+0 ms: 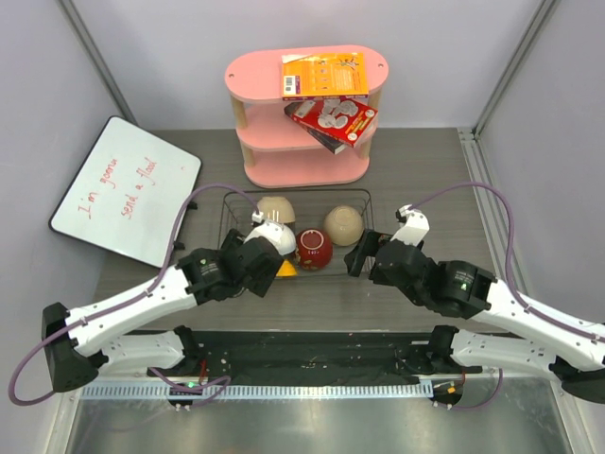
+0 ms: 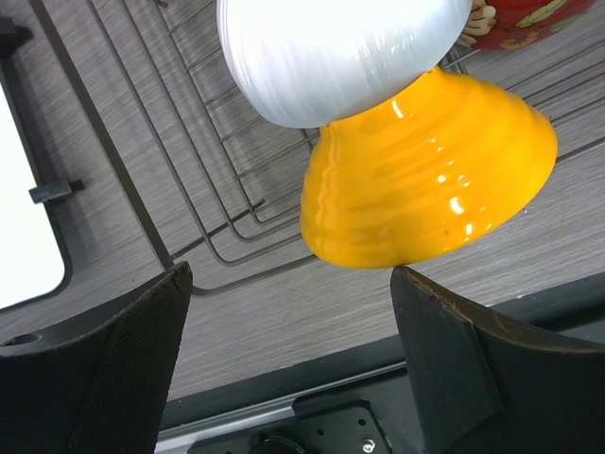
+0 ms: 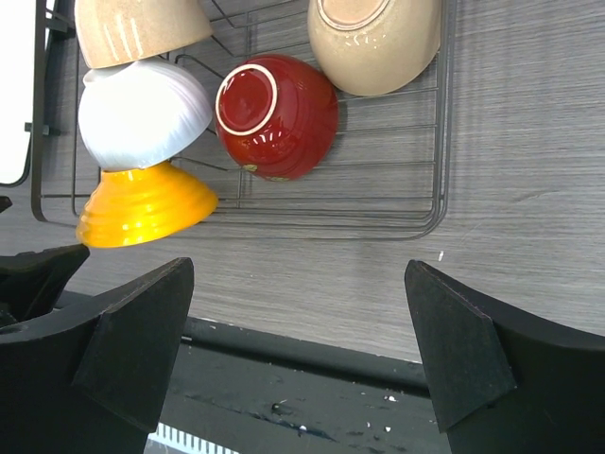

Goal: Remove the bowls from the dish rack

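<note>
The black wire dish rack [image 1: 359,203] holds several bowls. A beige bowl [image 1: 274,208] sits at its back left, and a second beige bowl [image 1: 343,225] sits at the right. The dark red bowl [image 1: 314,248] is in the middle. The white bowl [image 1: 272,236] leans on the yellow-orange bowl [image 2: 425,180], which pokes over the rack's near left corner. My left gripper [image 2: 290,274] is open just below the yellow-orange bowl, its right finger [image 2: 473,359] close to the rim. My right gripper [image 3: 300,270] is open and empty, in front of the rack's near right edge [image 3: 440,189].
A pink three-tier shelf [image 1: 260,71] with an orange box [image 1: 324,74] and a red box [image 1: 331,121] stands behind the rack. A whiteboard [image 1: 128,189] with red writing lies at the left. A black rail [image 1: 302,345] runs along the near table edge.
</note>
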### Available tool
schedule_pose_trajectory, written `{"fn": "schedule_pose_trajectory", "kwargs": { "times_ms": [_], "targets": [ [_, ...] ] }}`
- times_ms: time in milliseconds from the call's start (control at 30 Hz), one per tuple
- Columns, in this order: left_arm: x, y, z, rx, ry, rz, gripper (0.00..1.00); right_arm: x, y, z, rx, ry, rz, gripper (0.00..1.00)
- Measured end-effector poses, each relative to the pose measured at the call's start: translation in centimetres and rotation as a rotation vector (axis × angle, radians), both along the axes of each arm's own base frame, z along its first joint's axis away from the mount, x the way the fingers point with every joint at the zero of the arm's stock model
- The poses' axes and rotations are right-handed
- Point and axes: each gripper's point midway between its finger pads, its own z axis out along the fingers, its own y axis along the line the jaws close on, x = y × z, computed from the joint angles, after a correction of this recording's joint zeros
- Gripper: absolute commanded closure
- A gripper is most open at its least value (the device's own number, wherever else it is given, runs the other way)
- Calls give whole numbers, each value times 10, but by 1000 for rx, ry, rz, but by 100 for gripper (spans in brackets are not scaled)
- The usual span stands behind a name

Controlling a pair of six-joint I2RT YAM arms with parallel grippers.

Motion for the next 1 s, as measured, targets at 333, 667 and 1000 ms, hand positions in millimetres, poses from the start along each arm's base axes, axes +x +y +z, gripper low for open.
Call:
{"fn": "schedule_pose_trajectory", "kwargs": {
  "times_ms": [333,667,1000],
  "targets": [
    [2,-7,-5,7,-15,-54,27,0,-3,3,14,-5,-13,0],
    [3,-17,-11,-1,0,-97,34,0,-3,-1,-5,1,-15,0],
    [3,-24,-13,-21,6,-120,47,1,-2,-3,-9,6,-17,0]
  ]
}}
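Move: The yellow bowl, front of the stack in the dish rack, is about 6 cm to the right of my left hand, some 4 cm ahead and 3 cm below. Behind it in the stack, the white bowl stands roughly 7 cm farther out than the yellow one. The red bowl lies about 17 cm to my left hand's right and 9 cm ahead. From my idle right hand the yellow bowl is some 21 cm to the left, about level fore and aft, and 8 cm lower. I ease my left hand about 2.5 cm to the right and a little over 1 cm down, bringing the open fingers around the near-left end of the yellow bowl's rim. As I go, the wrist swings slightly clockwise, under 10 degrees, and the fingers narrow from nearly wide open to a bit over half open, without clamping the rim. ##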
